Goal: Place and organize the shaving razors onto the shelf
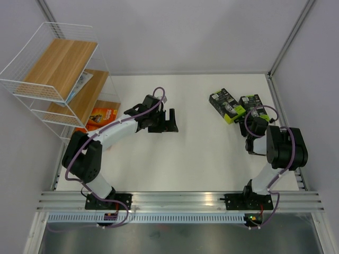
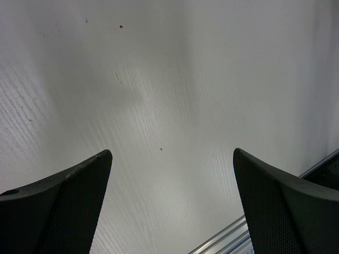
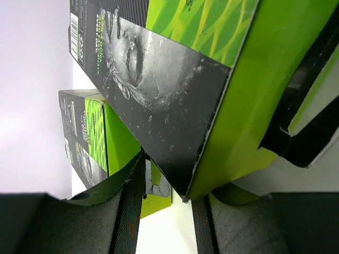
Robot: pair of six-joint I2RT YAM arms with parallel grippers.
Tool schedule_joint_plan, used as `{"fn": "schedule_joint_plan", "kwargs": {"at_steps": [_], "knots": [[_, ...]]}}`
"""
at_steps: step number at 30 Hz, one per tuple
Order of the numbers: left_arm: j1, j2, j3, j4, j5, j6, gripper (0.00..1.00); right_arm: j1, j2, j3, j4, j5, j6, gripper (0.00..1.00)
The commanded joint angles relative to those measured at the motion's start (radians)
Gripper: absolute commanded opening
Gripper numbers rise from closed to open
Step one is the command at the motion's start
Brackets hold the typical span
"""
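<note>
Two black razor boxes with lime-green tops lie at the table's far right, one to the left of the other. My right gripper is down on the right-hand box. In the right wrist view that box has its lower corner between my right gripper's fingers, both close against it; the other box stands behind. The white wire shelf at far left holds an orange box on its lowest board and a white-blue pack on the middle one. My left gripper hangs open over bare table.
A purple-grey wall runs behind the table and a metal post stands at the far right corner. An aluminium rail carries both arm bases along the near edge. The shelf's top board is bare wood.
</note>
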Motion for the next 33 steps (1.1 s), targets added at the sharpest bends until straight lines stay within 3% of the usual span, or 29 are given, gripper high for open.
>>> {"fn": "schedule_joint_plan", "kwargs": {"at_steps": [1, 7, 10, 11, 17, 22, 28, 33], "knots": [[0.0, 0.001, 0.03, -0.003, 0.0, 0.04, 1.0, 0.001, 0.025, -0.019, 0.066, -0.004, 0.018, 0.44], [0.0, 0.001, 0.032, -0.011, -0.006, 0.042, 1.0, 0.001, 0.011, -0.022, 0.078, 0.016, 0.0, 0.37], [0.0, 0.003, 0.033, -0.012, -0.005, 0.042, 1.0, 0.001, 0.042, -0.017, 0.141, -0.01, 0.018, 0.25], [0.0, 0.003, 0.032, -0.012, -0.005, 0.042, 1.0, 0.001, 0.051, -0.016, 0.162, -0.016, 0.026, 0.16], [0.0, -0.002, 0.033, -0.015, -0.003, 0.048, 1.0, 0.001, 0.105, -0.002, 0.313, -0.079, 0.052, 0.15], [0.0, -0.003, 0.035, -0.015, -0.003, 0.048, 1.0, 0.001, 0.069, -0.008, 0.311, -0.092, 0.046, 0.04], [0.0, -0.014, 0.044, -0.02, -0.005, 0.053, 1.0, 0.001, -0.104, -0.004, 0.189, -0.147, -0.006, 0.01], [0.0, -0.016, 0.08, -0.021, 0.006, 0.044, 1.0, 0.003, -0.334, 0.044, -0.136, -0.129, -0.123, 0.01]]}}
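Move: The right fingers are at the near end of the left razor box, whose middle lies about 6 cm ahead of the right hand, 7 cm to its left and roughly level. The right razor box stands close by, its middle some 4 cm ahead and 5 cm to the right. From the left hand, the left razor box is about 6 cm ahead, 25 cm to the right and 8 cm below. The right fingers close on the left razor box's hang tab, then lift about 8 cm, tilting up slightly. ##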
